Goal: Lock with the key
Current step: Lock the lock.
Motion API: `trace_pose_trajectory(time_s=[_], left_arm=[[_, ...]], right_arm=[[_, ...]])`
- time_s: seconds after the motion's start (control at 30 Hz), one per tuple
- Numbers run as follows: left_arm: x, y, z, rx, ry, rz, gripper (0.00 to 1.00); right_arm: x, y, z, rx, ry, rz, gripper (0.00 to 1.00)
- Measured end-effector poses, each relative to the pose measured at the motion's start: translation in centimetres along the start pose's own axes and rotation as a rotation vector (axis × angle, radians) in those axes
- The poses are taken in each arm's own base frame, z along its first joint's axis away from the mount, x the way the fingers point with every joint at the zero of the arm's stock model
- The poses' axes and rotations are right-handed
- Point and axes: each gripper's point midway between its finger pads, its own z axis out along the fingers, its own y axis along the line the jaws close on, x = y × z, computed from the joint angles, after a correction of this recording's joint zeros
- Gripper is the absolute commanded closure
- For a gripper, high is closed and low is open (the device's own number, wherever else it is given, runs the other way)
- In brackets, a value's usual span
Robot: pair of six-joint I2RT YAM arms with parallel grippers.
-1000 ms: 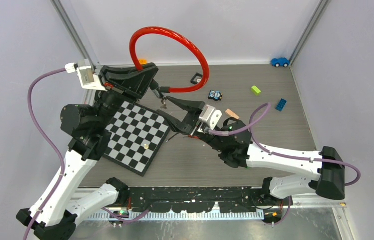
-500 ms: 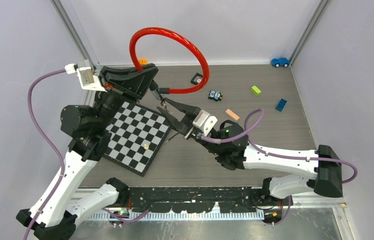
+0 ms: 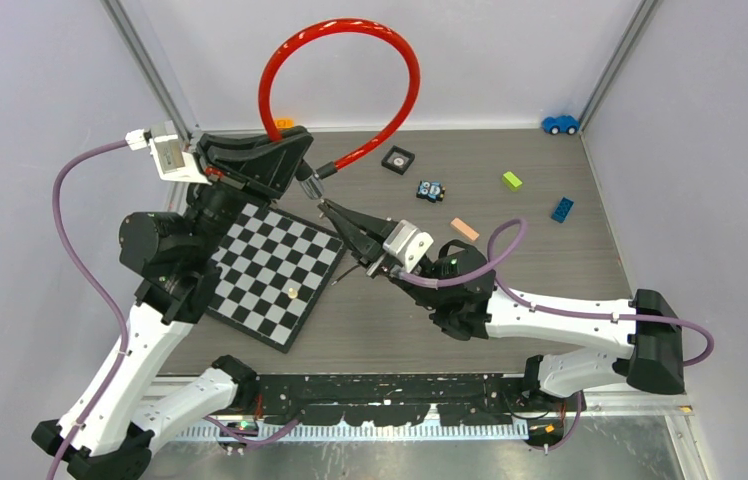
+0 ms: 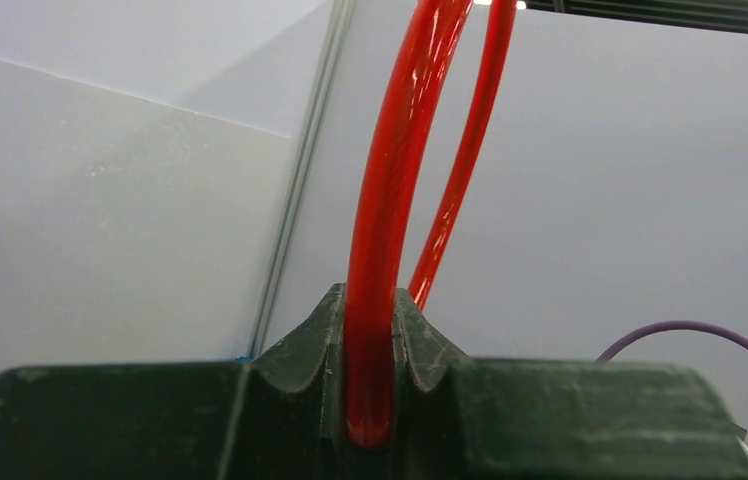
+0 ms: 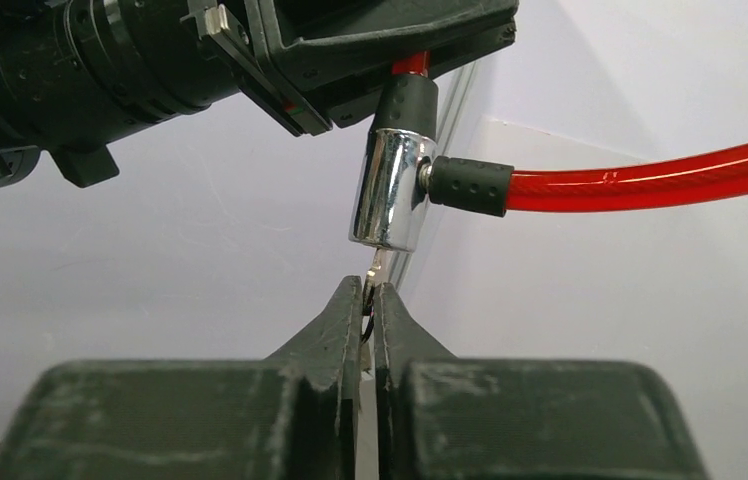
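Observation:
A red cable lock (image 3: 412, 75) arches up over the back of the table. Near one end of that cable my left gripper (image 3: 295, 160) is shut on it; the left wrist view shows the red cable (image 4: 380, 250) pinched between the left gripper's (image 4: 370, 320) jaws. The chrome lock cylinder (image 5: 390, 190) hangs just under the left gripper, with both black cable ends in it. A small metal key (image 5: 374, 272) sticks out of the cylinder's bottom. My right gripper (image 5: 371, 295) is shut on the key; from above its tips (image 3: 328, 207) sit right under the cylinder (image 3: 312, 185).
A chessboard (image 3: 275, 270) lies under the left arm. Small items are scattered at the back right: a black square piece (image 3: 397, 157), a toy car (image 3: 430, 190), an orange block (image 3: 464, 228), a green brick (image 3: 512, 180), a blue brick (image 3: 562, 208) and a blue car (image 3: 559, 124).
My right gripper closed on the hanging key. The red cable loop swung up and stands more upright than before. The left gripper kept its grip.

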Motion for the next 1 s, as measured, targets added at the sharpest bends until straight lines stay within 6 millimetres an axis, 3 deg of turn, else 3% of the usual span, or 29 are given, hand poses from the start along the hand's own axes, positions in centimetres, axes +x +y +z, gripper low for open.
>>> trace_pose_trajectory(time_s=[0.2,0.27,0.37,0.43,0.7,1.0], left_arm=[[0.0,0.1,0.0,-0.006,-0.001,0.0,1.0],[0.1,0.2,0.0,-0.007,-0.001,-0.001,1.0],[0.0,0.2,0.0,-0.008,-0.002,-0.001,1.0],[0.1,0.2,0.0,-0.008,0.001,-0.002,1.0],[0.2,0.2,0.0,-0.007,0.003,-0.002,1.0],[0.3,0.2,0.0,-0.008,0.004,-0.002,1.0]], right_arm=[[0.1,-0.1,0.0,0.009,0.004,0.01,0.94],[0.1,-0.1,0.0,0.01,0.004,0.011,0.86],[0.0,-0.1,0.0,0.009,0.003,0.018,0.62],[0.0,0.1,0.0,0.003,0.001,0.027,0.57],[-1.2,-0.2,-0.8,0.005,-0.019,0.079,0.52],[-5.8,-2.9,-2.0,0.06,-0.117,0.143,0.51]])
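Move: The key in the lock barrel's lower end is already between the right fingertips, level with them and no distance off. The barrel's middle is about 4 cm above that hand, 1 cm ahead and 2 cm left; the cable's side sleeve is 5 cm up, 2 cm ahead and 1 cm right. From the left hand, which grips the cable above the barrel, the key is roughly 7 cm down, 2 cm back and 3 cm right. The key is still pinched at first and then let go: the right fingers stay in place, spread to about half open and come free of it. The right hand then backs off some 5 cm to the right, rising about 4 cm and drawing back a little, tilting roughly 10 degrees. The left hand stays put and keeps its grip on the cable. ##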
